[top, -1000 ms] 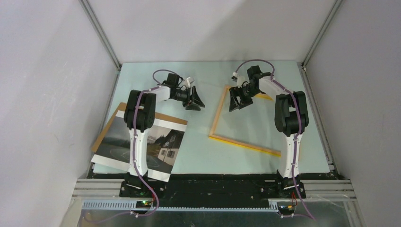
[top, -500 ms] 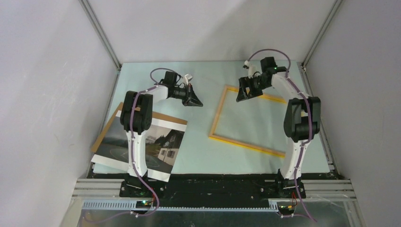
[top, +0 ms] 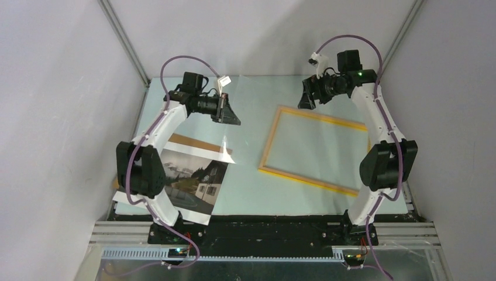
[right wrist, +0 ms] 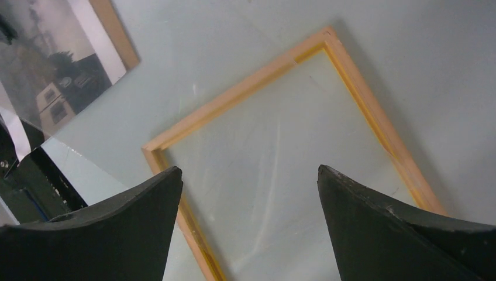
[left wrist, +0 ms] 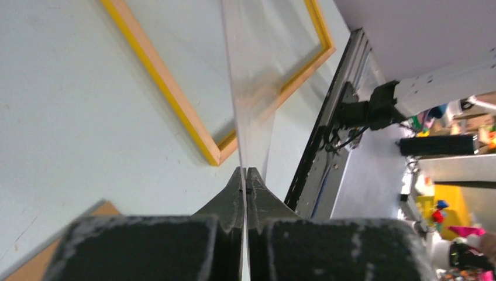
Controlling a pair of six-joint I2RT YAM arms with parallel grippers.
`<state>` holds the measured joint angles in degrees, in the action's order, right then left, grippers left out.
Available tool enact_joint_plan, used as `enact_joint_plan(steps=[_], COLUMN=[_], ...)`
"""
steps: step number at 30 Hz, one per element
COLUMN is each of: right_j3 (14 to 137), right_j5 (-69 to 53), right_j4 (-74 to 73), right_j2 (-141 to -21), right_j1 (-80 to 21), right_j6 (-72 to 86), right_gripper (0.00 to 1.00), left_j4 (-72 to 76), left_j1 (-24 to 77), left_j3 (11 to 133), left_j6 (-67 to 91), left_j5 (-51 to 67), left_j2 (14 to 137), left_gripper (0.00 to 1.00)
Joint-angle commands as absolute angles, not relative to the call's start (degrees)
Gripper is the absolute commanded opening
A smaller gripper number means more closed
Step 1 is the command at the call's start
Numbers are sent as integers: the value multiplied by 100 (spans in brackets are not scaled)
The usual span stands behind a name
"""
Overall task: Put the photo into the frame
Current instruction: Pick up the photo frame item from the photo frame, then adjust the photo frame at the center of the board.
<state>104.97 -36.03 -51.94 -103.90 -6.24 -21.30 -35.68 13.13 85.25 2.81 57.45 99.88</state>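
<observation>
The photo (top: 193,178), a dark misty landscape with a white house, lies flat at the near left on a brown backing board (top: 199,142). The yellow-orange frame (top: 316,149) lies flat at centre right with only bare table inside. My left gripper (top: 233,120) is raised above the table between photo and frame, shut on the edge of a thin clear sheet (left wrist: 251,88) that runs away from the jaws edge-on. My right gripper (top: 305,100) hangs open above the frame's far left corner (right wrist: 234,93), with nothing between its fingers. The photo (right wrist: 52,88) shows at the upper left of the right wrist view.
Aluminium rails (top: 123,41) and grey walls enclose the light green table (top: 251,99). A black strip and the arm bases run along the near edge (top: 263,225). The backing board's corner (left wrist: 88,225) shows low in the left wrist view.
My left gripper has shut on the clear sheet and lifted toward the back left. The right gripper has risen from the frame's far corner toward the back and opened wider.
</observation>
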Motion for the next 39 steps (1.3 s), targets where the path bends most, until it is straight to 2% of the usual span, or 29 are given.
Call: enact_joint_plan(steps=[1, 7, 15, 22, 31, 39], right_j3=[10829, 10544, 9874, 9370, 9718, 10169], right_j5=[-3634, -3026, -2218, -1985, -1289, -986], right_j4=[-5306, -4845, -4537, -4171, -4112, -4152], right_j2=[-9718, -9249, -9261, -9959, -11280, -12101], right_j1=[-854, -780, 24, 510, 518, 586], right_j6=[-2446, -2035, -2228, -3056, -4511, -5068], right_gripper=[91, 89, 87, 86, 87, 87], left_j4=[-4683, -4737, -4735, -4739, -4744, -4737], left_j1=[1426, 1451, 1435, 1408, 1392, 1389], left_j3=[8642, 8685, 8837, 9010, 9351, 9556], left_j6=[-1130, -1159, -844, -719, -539, -404], left_j5=[5315, 4883, 4363, 3929, 4029, 4130], left_j2=[9165, 8234, 7358, 6773, 6469, 6508], left_gripper=[0, 0, 0, 0, 0, 0])
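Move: Below the right hand, some 22 cm down, lies the empty-looking photo frame. The middle of its far bar is about 12 cm to the right and 11 cm ahead, and the frame's own middle about 9 cm right and 5 cm back. From the left hand, which already holds the clear sheet, that far bar lies about 38 cm right and 19 cm ahead, some 20 cm down, and the photo's middle about 23 cm left and 12 cm back. Lifting the clear sheet higher in its shut fingers, the left hand rises about 19 cm, draws back some 10 cm and drifts left, away from the frame, rolling roughly 35 degrees. The right hand, fingers wide, first rises some 8 cm, then swings right and sinks steeply, easing forward towards the right part of the frame's far bar, its fingers tipping to point more downward. ##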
